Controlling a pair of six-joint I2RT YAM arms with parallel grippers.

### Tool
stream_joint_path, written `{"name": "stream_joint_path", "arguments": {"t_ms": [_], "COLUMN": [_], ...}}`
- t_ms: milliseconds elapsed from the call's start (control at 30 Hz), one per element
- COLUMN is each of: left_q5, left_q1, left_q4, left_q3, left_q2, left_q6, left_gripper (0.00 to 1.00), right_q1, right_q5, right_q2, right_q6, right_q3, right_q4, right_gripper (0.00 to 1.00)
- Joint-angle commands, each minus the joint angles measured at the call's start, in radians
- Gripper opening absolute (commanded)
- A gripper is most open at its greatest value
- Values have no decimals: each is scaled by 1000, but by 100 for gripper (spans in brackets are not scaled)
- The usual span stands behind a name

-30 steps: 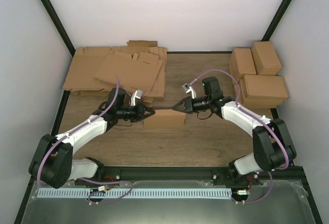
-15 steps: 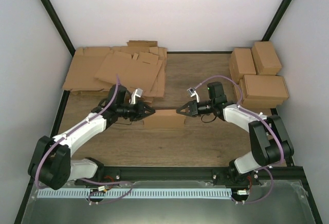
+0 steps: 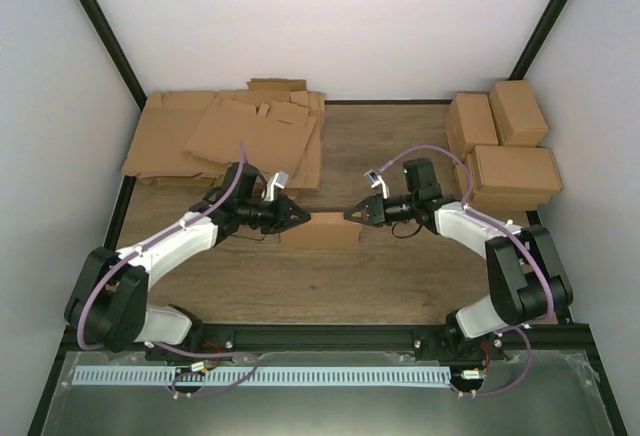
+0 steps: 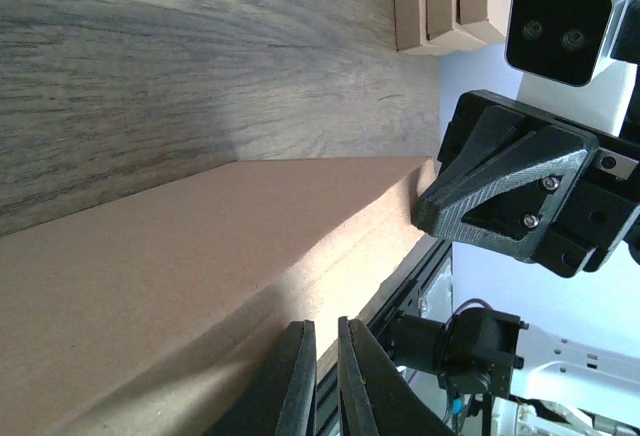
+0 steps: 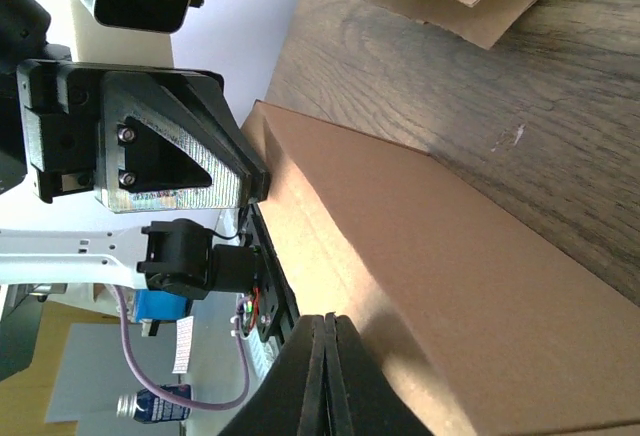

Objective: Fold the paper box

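The paper box lies closed and flat on the middle of the table, a plain brown block. My left gripper points at its left end, tips at the upper left corner. In the left wrist view that gripper hovers over the box's lid, all but shut, with a thin slit between the fingers and nothing in it. My right gripper points at the right end and is shut. Its tip rests close over the box. Each wrist view shows the other gripper at the far end.
A heap of flat cardboard sheets covers the back left of the table. Several folded boxes are stacked at the back right. The black frame rail runs along the near edge.
My left gripper has slid right, up to the box's left end, and its fingers parted a crack. My right wrist turned and its tip shifted slightly along the box's right end.
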State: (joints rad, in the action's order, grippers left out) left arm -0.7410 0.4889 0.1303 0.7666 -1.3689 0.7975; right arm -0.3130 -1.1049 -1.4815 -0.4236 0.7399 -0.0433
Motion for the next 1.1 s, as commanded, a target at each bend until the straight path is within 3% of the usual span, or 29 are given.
{"name": "stream_joint_path", "arguments": {"t_ms": [0,133,200,300,400,733,1067], "left_q5": [97,137,176,241,280,467,450], "left_q1": [2,2,2,3,2,54,66], "left_q4": [69,162,247,370,424,498,489], "left_q3": [-36,43,111,188,208,252,363], "left_q2": [-24,57,103,173,234,359,264], "left_q6": [-35,-56,-77,-91,-94,-601,-1035], "left_gripper": [11,26,35,60,80,99,100], "right_q1": [9,9,9,9,9,8,9], "right_q5": [96,151,189,298,401,471,348], "right_q2": [43,125,164,237,306,530,778], "right_q6": [24,38,49,49,47,31,40], "right_q3": [49,128,151,147,114,-49,-164], "right_q4": [-140,-243,-290,-342,-356,-287,-254], "right_gripper": [1,4,13,32,39,44,49]}}
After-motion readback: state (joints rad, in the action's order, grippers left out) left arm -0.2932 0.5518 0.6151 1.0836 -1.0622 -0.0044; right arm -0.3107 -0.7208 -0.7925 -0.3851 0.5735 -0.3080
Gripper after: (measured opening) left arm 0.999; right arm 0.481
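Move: The paper box stands on its long edge between the hands, its middle roughly 6 cm below both: some 2 cm to the left hand's right and 5 cm to the right hand's left, level with each in reach. Flat cardboard sheets lie about 17 cm ahead and 18 cm left of the left hand, 10 cm lower. The finished boxes lie around 15 cm ahead and 36 cm right of the right hand. Both hands come free of the paper box's narrow top face, where their shut fingertips rest. The left lifts quickly, about 13 cm, drawing off to the left while its fingers open wide and the wrist rolls and tips some 50 degrees. The right rises about 6 cm while backing off to the right, then draws back towards its base, half-opening and turning clockwise. ##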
